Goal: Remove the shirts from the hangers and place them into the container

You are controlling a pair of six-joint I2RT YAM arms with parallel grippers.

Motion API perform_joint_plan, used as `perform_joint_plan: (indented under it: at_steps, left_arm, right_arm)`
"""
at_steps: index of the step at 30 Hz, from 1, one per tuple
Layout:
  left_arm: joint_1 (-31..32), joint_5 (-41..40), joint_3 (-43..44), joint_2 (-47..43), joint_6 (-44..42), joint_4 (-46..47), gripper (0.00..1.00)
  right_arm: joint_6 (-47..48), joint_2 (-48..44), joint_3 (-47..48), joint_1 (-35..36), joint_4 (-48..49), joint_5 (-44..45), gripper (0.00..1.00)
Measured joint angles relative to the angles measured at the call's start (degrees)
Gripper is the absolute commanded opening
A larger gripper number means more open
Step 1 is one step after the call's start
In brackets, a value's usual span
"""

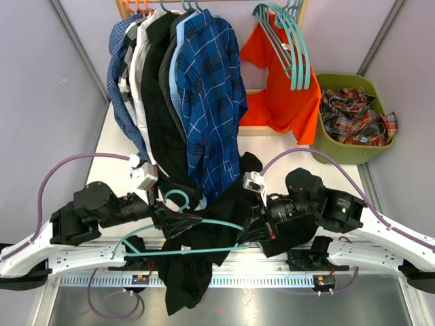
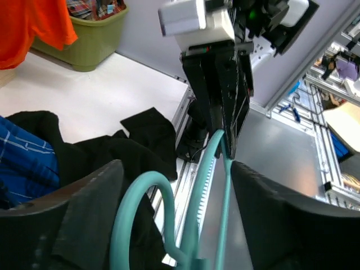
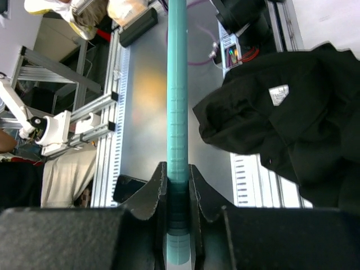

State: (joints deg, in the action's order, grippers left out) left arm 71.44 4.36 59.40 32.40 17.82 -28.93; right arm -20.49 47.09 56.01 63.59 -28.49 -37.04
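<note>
A teal hanger (image 1: 204, 223) is held upright over the table's near edge, its hook (image 1: 178, 197) up. My left gripper (image 1: 173, 221) stands open around the hook (image 2: 140, 208), fingers wide apart and not pressing it. My right gripper (image 1: 250, 232) is shut on the hanger's bar (image 3: 178, 84), its jaws clamped on both sides. A black shirt (image 1: 190, 272) is draped under the hanger and hangs over the front rail. Several shirts (image 1: 204, 88) hang on the rail at the back. The olive-green container (image 1: 340, 146) stands at the far right with a plaid shirt (image 1: 357, 115) inside.
An orange shirt (image 1: 285, 95) and several bare teal hangers (image 1: 292, 47) hang at the back right, beside the container (image 2: 95, 45). The hanging dark blue checked shirt reaches down to the table just behind both grippers. Metal rails (image 1: 224, 278) run along the near edge.
</note>
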Motion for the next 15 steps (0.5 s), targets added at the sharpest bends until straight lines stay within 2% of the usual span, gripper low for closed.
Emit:
perform_joint_plan:
  at_steps: [9,11,15]
  left_arm:
    - [0.0,-9.62,5.53,-1.18,-1.31,0.0,0.99]
    - [0.0,-11.98,5.81,-2.99,-1.66,0.44,0.99]
    - [0.0,-17.35,5.4,-8.13,-1.92,0.72,0.99]
  right_arm:
    - [1.16,-0.09,2.19,0.0,-7.06,5.33,0.0]
    - [1.92,-0.81,4.22,0.0,-10.19,9.35,0.0]
    - [3.02,-4.7,11.21,0.0,-16.9,23.96,0.0]
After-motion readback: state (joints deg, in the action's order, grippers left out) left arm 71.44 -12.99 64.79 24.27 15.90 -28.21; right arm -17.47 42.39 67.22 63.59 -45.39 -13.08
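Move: The right hand already pinches one end of the empty teal hanger. The teal hangers on the rack stand about 38 cm ahead, 18 cm to its right and 10 cm higher; the red shirt hangs just behind them, some 40 cm ahead, 16 cm right. The black shirt lies about 8 cm ahead, 3 cm left and 28 cm below. The nearly open left hand has the held hanger's middle about 2 cm back and 2 cm left, level. Dipping about a centimetre first, the right hand keeps its pinch on the hanger's end and swings forward, right and slightly up towards the rack's teal hangers, some 7 cm in all, turning about 20 degrees clockwise. The left hand opens the last bit and draws off left and up, with a smaller part forward, some 10 cm, turning counter-clockwise. ##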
